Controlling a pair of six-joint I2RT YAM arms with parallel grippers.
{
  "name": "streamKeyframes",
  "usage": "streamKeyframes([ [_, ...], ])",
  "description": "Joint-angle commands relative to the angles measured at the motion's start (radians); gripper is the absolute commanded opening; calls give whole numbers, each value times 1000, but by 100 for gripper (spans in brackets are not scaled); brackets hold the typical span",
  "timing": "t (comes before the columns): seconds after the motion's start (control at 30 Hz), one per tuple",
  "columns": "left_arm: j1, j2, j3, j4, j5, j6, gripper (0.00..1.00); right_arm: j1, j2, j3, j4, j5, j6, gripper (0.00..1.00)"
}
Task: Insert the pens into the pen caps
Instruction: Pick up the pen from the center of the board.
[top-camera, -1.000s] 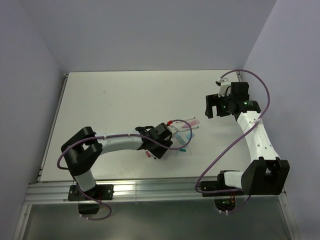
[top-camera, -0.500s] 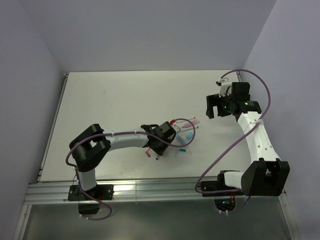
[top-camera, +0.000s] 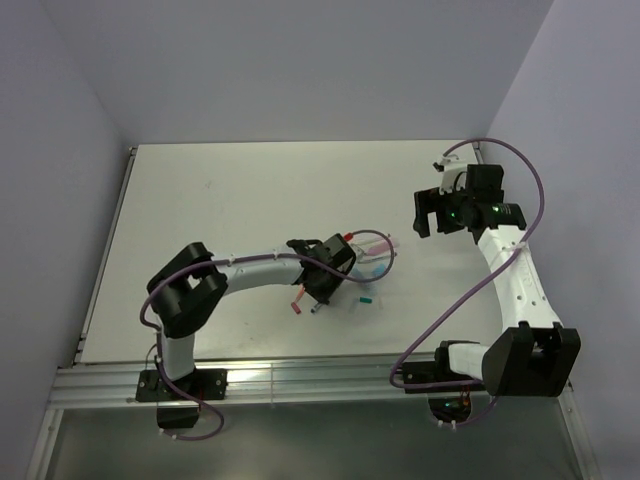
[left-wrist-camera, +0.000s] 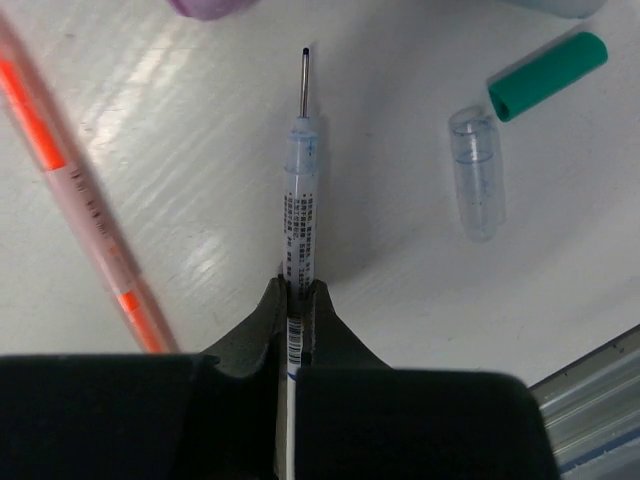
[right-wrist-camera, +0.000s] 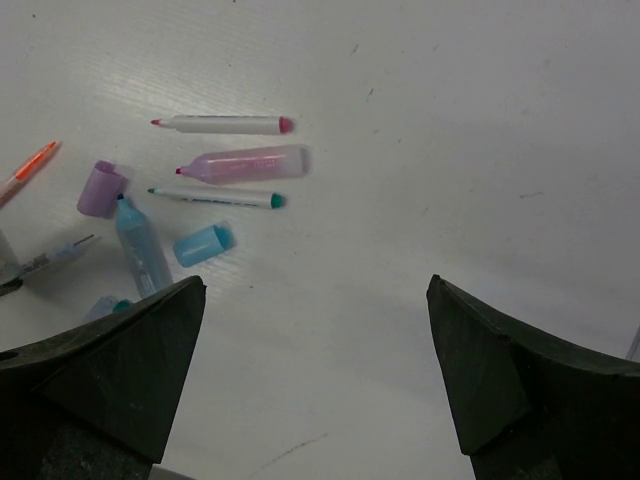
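In the left wrist view my left gripper (left-wrist-camera: 297, 292) is shut on a whitish pen (left-wrist-camera: 301, 190) with a thin dark-blue tip, which lies on the table and points away. An orange pen (left-wrist-camera: 70, 200) lies to its left. To its right are a clear pale cap (left-wrist-camera: 476, 172) and a teal cap (left-wrist-camera: 546, 75). My right gripper (right-wrist-camera: 316, 290) hangs open above bare table. Beyond its left finger lie a white pen with a red tip (right-wrist-camera: 225, 124), a pink pen (right-wrist-camera: 248, 163), a thin teal-ended pen (right-wrist-camera: 215, 197), a light blue cap (right-wrist-camera: 203, 244) and a lilac cap (right-wrist-camera: 101, 188).
From above, the pens and caps cluster mid-table around my left gripper (top-camera: 335, 265). A teal cap (top-camera: 364, 298) and a red cap (top-camera: 297, 306) lie nearer the front. My right gripper (top-camera: 437, 215) is off to the right. The metal rail (top-camera: 300, 380) marks the front edge.
My left gripper has closed onto the whitish pen while the left arm reached a little farther right. The right arm has barely moved.
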Motion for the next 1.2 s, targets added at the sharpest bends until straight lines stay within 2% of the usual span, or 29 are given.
streamKeyframes([
  [0.0,61,-120,68,-17,47,-5,0,-8,-21,70,-18,-40,-33,100],
  [0.13,124,-263,144,-55,90,31,0,-8,-13,119,-62,-62,-80,100],
  [0.27,191,-444,163,-92,235,133,0,15,22,221,-195,-106,-308,100],
  [0.3,205,-479,146,-84,281,149,0,33,34,241,-284,-102,-362,100],
  [0.33,225,-541,119,-80,365,155,0,92,47,273,-324,-92,-466,99],
  [0.4,278,-588,94,-74,401,135,0,160,70,280,-398,-85,-554,95],
  [0.43,294,-628,82,-72,416,126,0,188,70,263,-418,-106,-662,92],
  [0.53,367,-716,19,-37,517,127,0,266,36,181,-426,-177,-839,92],
  [0.63,429,-812,-67,1,599,146,0,409,45,116,-423,-140,-943,92],
  [0.7,459,-844,-130,14,643,138,0,534,64,88,-417,-117,-967,92],
  [0.8,518,-879,-176,26,694,120,0,671,108,42,-368,-112,-976,98],
  [0.9,593,-892,-204,55,757,91,0,760,159,5,-323,-134,-994,98],
  [1.0,645,-884,-224,86,814,46,0,811,199,-56,-268,-99,-1068,91],
  [1.1,679,-852,-224,103,846,6,0,855,211,-120,-195,-79,-1161,74],
  [1.13,694,-834,-218,103,873,0,0,874,214,-139,-179,-78,-1192,65],
  [1.17,703,-826,-216,106,884,-12,0,880,217,-145,-167,-75,-1208,64],
])
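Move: The left hand already grips the white pen low over the table. The clear cap lies about 7 cm to its right, level with it fore and aft and roughly 1 cm lower. From the right hand that cap is some 21 cm left, 13 cm back and 18 cm down; the green cap sits 3 cm right of and 1 cm beyond the clear cap, and the blue highlighter about 6 cm beyond and 2 cm right of the clear cap. Lift the left gripper fast, keeping the pen pinched, to about 25 cm up and 12 cm left, away from the caps, tipping the fingers to point right. Raise the right gripper slightly, then sweep it left, back and down towards the clear cap, turning it about 100 degrees counter-clockwise and starting to close the open fingers above the cap. ##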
